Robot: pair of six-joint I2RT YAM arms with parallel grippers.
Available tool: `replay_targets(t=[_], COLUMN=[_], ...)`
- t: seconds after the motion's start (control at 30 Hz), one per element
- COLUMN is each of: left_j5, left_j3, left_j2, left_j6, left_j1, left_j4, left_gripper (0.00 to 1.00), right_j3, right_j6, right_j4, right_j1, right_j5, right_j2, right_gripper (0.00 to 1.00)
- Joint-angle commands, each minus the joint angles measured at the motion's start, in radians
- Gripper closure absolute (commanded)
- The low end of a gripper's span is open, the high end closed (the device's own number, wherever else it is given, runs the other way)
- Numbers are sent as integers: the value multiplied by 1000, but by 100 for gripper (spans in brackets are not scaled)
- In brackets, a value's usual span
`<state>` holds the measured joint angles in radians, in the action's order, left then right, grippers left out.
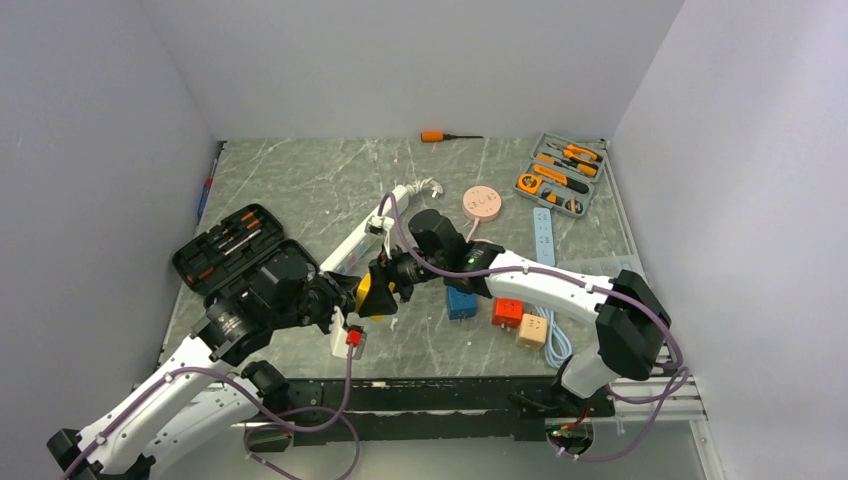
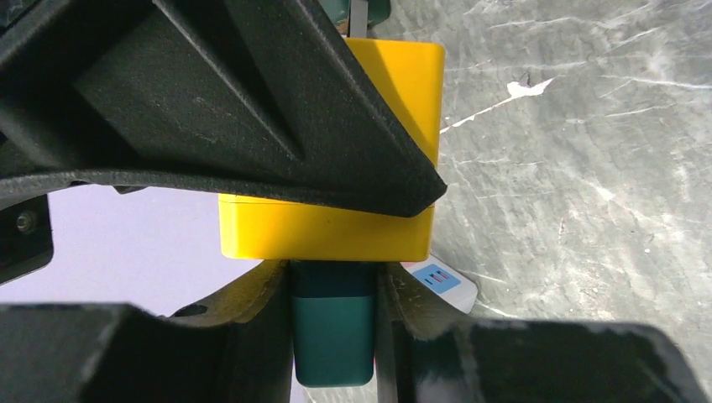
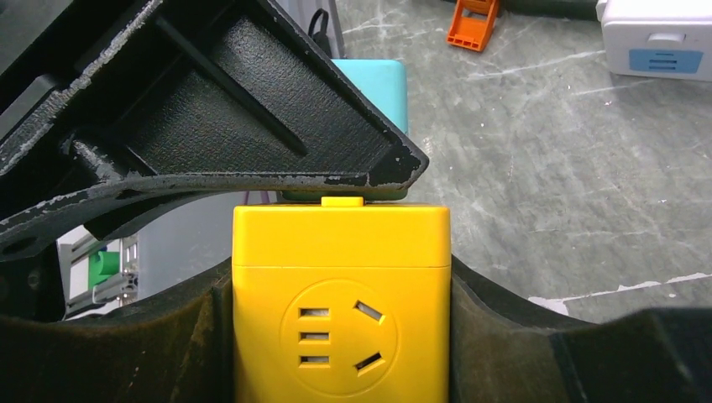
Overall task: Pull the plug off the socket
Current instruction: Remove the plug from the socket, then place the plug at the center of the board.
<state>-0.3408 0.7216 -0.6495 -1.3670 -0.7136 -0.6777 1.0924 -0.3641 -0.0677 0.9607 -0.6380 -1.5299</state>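
A yellow socket cube (image 1: 377,296) is held above the table's middle, between both grippers. My right gripper (image 3: 340,277) is shut on the cube (image 3: 340,319), one finger on each side, with a socket face turned to the camera. A teal plug (image 2: 333,327) sits against the cube's (image 2: 336,227) face. My left gripper (image 2: 333,290) is shut on this plug. The plug shows behind the cube in the right wrist view (image 3: 378,84). In the top view the two grippers (image 1: 352,293) (image 1: 388,278) meet nose to nose and hide the plug.
A white power strip (image 1: 365,235) lies just behind the grippers. An open black tool case (image 1: 228,247) is at the left. Blue (image 1: 461,302), red (image 1: 507,312) and peach (image 1: 532,330) cubes lie to the right. A pink disc (image 1: 481,204) and a grey tool tray (image 1: 563,173) are at the back right.
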Motion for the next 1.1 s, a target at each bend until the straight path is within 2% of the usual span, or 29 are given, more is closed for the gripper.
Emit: replay_targets(t=[0.0,0.13,0.17,0.37,0.87,0.97,1.07], left_j5=[16,50,66,234,238,227,215], left_j3=[-9,-33,-43,-82,-125,-121,-109], left_j2=[16,22,22,-39,-110,-133,-163], left_j6=[16,-21,-33,-72,-144,-135,-106], left_j1=[-25,-31,-31,-28,4,5,4], left_j4=[90,110,120,190,291,302,308], left_gripper=[86,99,100,100,100,100,100], right_j3=[2,-9,-18,-118,-406,-428,-364], right_j6=[-24,-24,-19,8,-19,-38,-40], right_j4=[118,98,89,23,-59,-55,-87], right_j1=[-14,-27,-25,-27,-30,-31,-30], right_j5=[-55,-63,-62,-10,148,257,425], right_j2=[16,29,37,109,376,394,308], right_gripper=[100,100,100,100,100,100,100])
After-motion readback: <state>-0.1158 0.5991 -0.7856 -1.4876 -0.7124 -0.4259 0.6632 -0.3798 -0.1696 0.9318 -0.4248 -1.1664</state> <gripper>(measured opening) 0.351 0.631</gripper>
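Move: Just to the right of the left hand, which already grips the teal plug, lies the yellow socket: about 4 cm right, 1 cm back and 1 cm lower, held by the right hand. From the right hand the teal plug is some 4 cm left, 1 cm ahead and 1 cm higher. The white power strip's middle is roughly 18 cm ahead of the left hand, 1 cm right and 16 cm below; the blue socket stands some 18 cm right, 5 cm ahead and 15 cm below the right hand. Drawing the yellow socket to the right, the right hand first takes the left hand and its teal plug some 2 cm along, both sinking; then they part. The right hand runs on right and down, about 10 cm and 7 cm in all, while the left eases back left and goes forward about 5 cm and down, tilting slightly. Both keep their grips. ##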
